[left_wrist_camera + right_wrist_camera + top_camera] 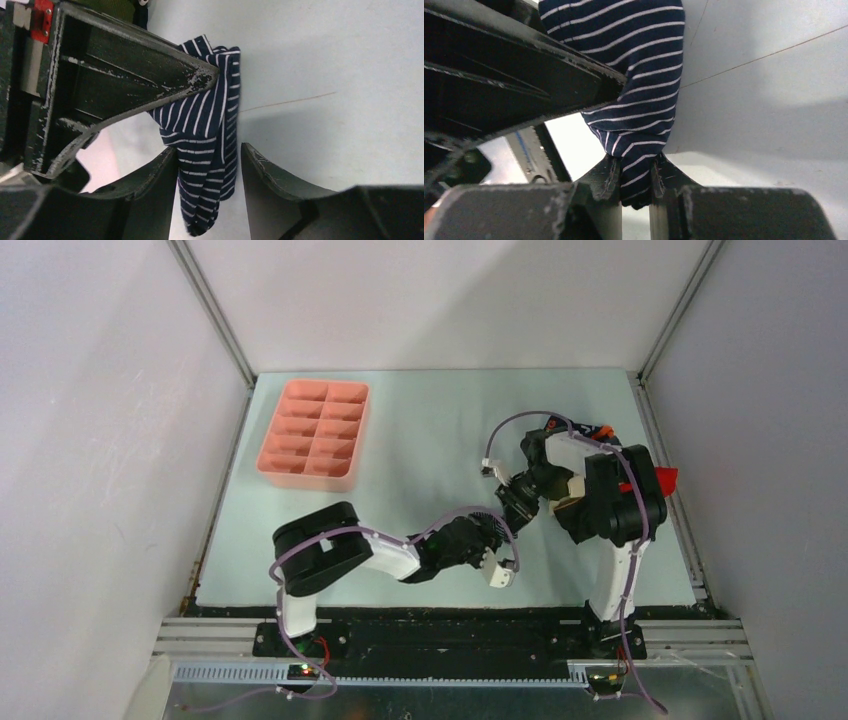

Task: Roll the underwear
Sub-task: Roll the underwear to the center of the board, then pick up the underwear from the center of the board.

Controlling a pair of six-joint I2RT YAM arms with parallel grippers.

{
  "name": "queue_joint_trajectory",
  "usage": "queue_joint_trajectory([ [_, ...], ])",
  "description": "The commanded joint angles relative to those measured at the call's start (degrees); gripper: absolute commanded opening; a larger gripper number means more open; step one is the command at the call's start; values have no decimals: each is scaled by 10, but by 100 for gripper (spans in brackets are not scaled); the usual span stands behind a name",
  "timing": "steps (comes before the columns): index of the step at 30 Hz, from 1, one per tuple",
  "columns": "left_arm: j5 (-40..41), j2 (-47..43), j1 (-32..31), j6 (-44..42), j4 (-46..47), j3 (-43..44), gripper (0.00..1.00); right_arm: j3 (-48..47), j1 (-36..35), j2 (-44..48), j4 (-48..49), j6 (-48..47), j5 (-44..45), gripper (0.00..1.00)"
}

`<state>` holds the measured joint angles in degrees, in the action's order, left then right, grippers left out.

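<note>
The underwear in hand is a navy piece with thin white stripes, bunched into a narrow hanging bundle above the table. My right gripper is shut on one end of it. My left gripper is open, one finger on each side of the bundle's lower end. Its left finger is against the cloth and a gap shows at its right finger. In the top view the two grippers meet mid-table, right above left, and they hide the cloth.
A pink compartmented tray stands at the back left. More underwear lies behind the right arm: a black-orange piece and a red one near the right edge. Both arms reach over the table from its near edge.
</note>
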<state>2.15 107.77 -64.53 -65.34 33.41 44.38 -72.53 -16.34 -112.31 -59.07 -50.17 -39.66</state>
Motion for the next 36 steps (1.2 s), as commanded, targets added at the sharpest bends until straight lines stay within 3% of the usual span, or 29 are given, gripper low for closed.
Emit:
queue_joint_trajectory([
  [1,5,34,-13,-57,-57,31,53,-21,5,-40,-99,18,-65,0],
  [8,6,66,-22,-130,-122,60,49,-68,24,-90,-162,27,-158,0],
  [10,6,67,-21,-129,-137,69,28,-75,30,-102,-173,27,-175,0],
  [14,0,63,-19,-104,-158,87,2,-75,36,-110,-178,24,-188,2],
  [16,-3,57,-14,-86,-171,97,0,-75,37,-108,-181,23,-191,8],
  [18,3,43,-11,-69,-182,102,0,-78,38,-101,-185,20,-191,27],
  [19,6,36,-8,-65,-185,100,0,-81,39,-89,-194,16,-189,46],
  [20,5,14,-5,-55,-192,98,0,-89,42,-79,-201,13,-190,54],
  [22,-4,-28,12,-33,-225,101,0,-115,52,-38,-229,6,-197,93],
  [25,-57,-109,41,19,-309,139,0,-183,84,55,-280,-1,-215,99],
  [29,-141,-172,91,95,-529,235,0,-266,180,156,-293,8,-235,100],
  [33,-210,-171,143,175,-716,366,0,-282,287,221,-256,61,-234,99],
  [36,-249,-152,199,242,-825,470,0,-270,314,257,-252,84,-207,99],
])
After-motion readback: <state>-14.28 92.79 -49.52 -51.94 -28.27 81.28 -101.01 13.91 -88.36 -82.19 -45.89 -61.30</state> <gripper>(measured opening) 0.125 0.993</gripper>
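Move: The rolled striped underwear sits between the left hand's open fingers, its middle about 2 cm to that hand's right, 1 cm ahead and 1 cm below. The right hand already pinches its right end, the roll's middle about 3 cm to that hand's left, level fore and aft, 1 cm below. From the right hand, the olive underwear lies some 10 cm ahead and 7 cm right; the dark underwear about 19 cm right and 2 cm ahead. Turning its pinch over by some 20 degrees, the right hand draws back about 2 cm while the left follows slightly right and forward, then shuts its fingers on the striped underwear. Only then do the right fingers open wide and leave, steeply up nearly 30 cm and off to the right. The left, gripping, lifts 17 cm, drifting forward and left. ##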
